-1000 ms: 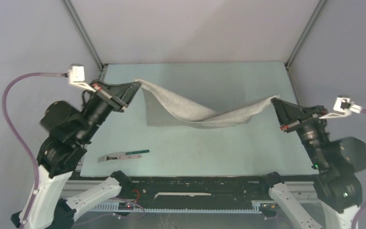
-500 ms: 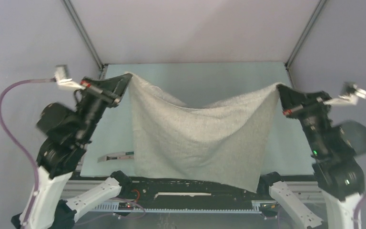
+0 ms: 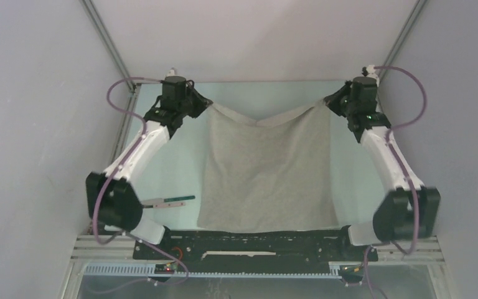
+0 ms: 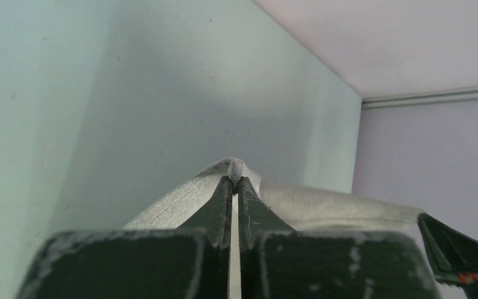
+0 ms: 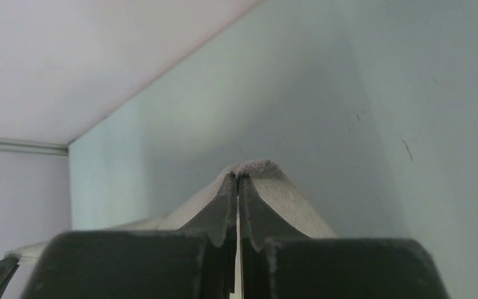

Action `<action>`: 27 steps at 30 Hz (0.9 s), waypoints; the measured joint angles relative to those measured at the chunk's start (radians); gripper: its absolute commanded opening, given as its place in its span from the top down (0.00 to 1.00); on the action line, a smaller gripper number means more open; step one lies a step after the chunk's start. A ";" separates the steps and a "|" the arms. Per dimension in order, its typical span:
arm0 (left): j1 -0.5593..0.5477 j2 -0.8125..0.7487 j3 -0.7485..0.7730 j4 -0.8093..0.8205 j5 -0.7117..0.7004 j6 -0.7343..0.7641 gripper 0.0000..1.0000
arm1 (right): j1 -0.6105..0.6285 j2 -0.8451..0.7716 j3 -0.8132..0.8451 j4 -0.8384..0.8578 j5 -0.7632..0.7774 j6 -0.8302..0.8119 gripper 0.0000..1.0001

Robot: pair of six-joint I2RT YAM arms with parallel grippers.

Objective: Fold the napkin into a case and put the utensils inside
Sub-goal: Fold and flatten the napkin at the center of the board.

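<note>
The light grey napkin (image 3: pixel 266 171) is spread open over the table, its far edge lifted and sagging in the middle. My left gripper (image 3: pixel 208 104) is shut on its far left corner, and the cloth (image 4: pixel 180 199) bulges past the closed tips. My right gripper (image 3: pixel 325 101) is shut on the far right corner, with cloth (image 5: pixel 280 190) draped over its tips. The napkin's near edge lies by the table's front. A utensil with a thin dark green handle (image 3: pixel 175 200) lies left of the napkin, beside a silver piece (image 3: pixel 155 203). No folded case shows.
The pale green table (image 3: pixel 162 162) is fenced by grey walls at the back and sides. A black rail (image 3: pixel 249 243) runs along the near edge between the arm bases. Both arms stretch far toward the back wall.
Both arms have come down over the table, carrying the corners with them. The napkin went from hanging in the air to spread out lower over the table.
</note>
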 measured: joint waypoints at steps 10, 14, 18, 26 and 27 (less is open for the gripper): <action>0.111 0.535 0.254 0.180 0.253 -0.046 1.00 | -0.093 0.525 0.206 0.117 -0.183 0.001 1.00; 0.113 0.579 0.270 0.197 0.258 -0.063 1.00 | -0.116 0.657 0.339 0.119 -0.236 -0.002 1.00; 0.122 0.581 0.273 0.201 0.265 -0.067 1.00 | -0.130 0.691 0.397 0.068 -0.264 -0.007 1.00; 0.142 0.549 0.251 0.042 0.273 -0.023 1.00 | -0.157 0.628 0.332 -0.113 -0.336 -0.050 1.00; 0.142 0.529 0.226 0.028 0.275 -0.014 1.00 | -0.158 0.595 0.287 -0.135 -0.335 -0.060 1.00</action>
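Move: My two hands hold the napkin's far corners, some 33 cm apart and about 20 cm above the board. The landing strip for that edge lies roughly 12 cm ahead of each hand and 20 cm below. The napkin's near edge trails at board height some 31 cm back, its middle 16 cm right of my left hand and 16 cm left of my right. The utensils lie about 22 cm back and 16 cm left of my left hand, at board height. Still pinching the corners, I sweep both hands forward and down together, about 13 cm out and slightly less in drop, towards the far part of the board. Then I turn back towards my bases, some 4 cm with my left hand and 6 with my right, still sinking a little, and tip the fingers about 20 degrees further down. Both grips stay shut. ##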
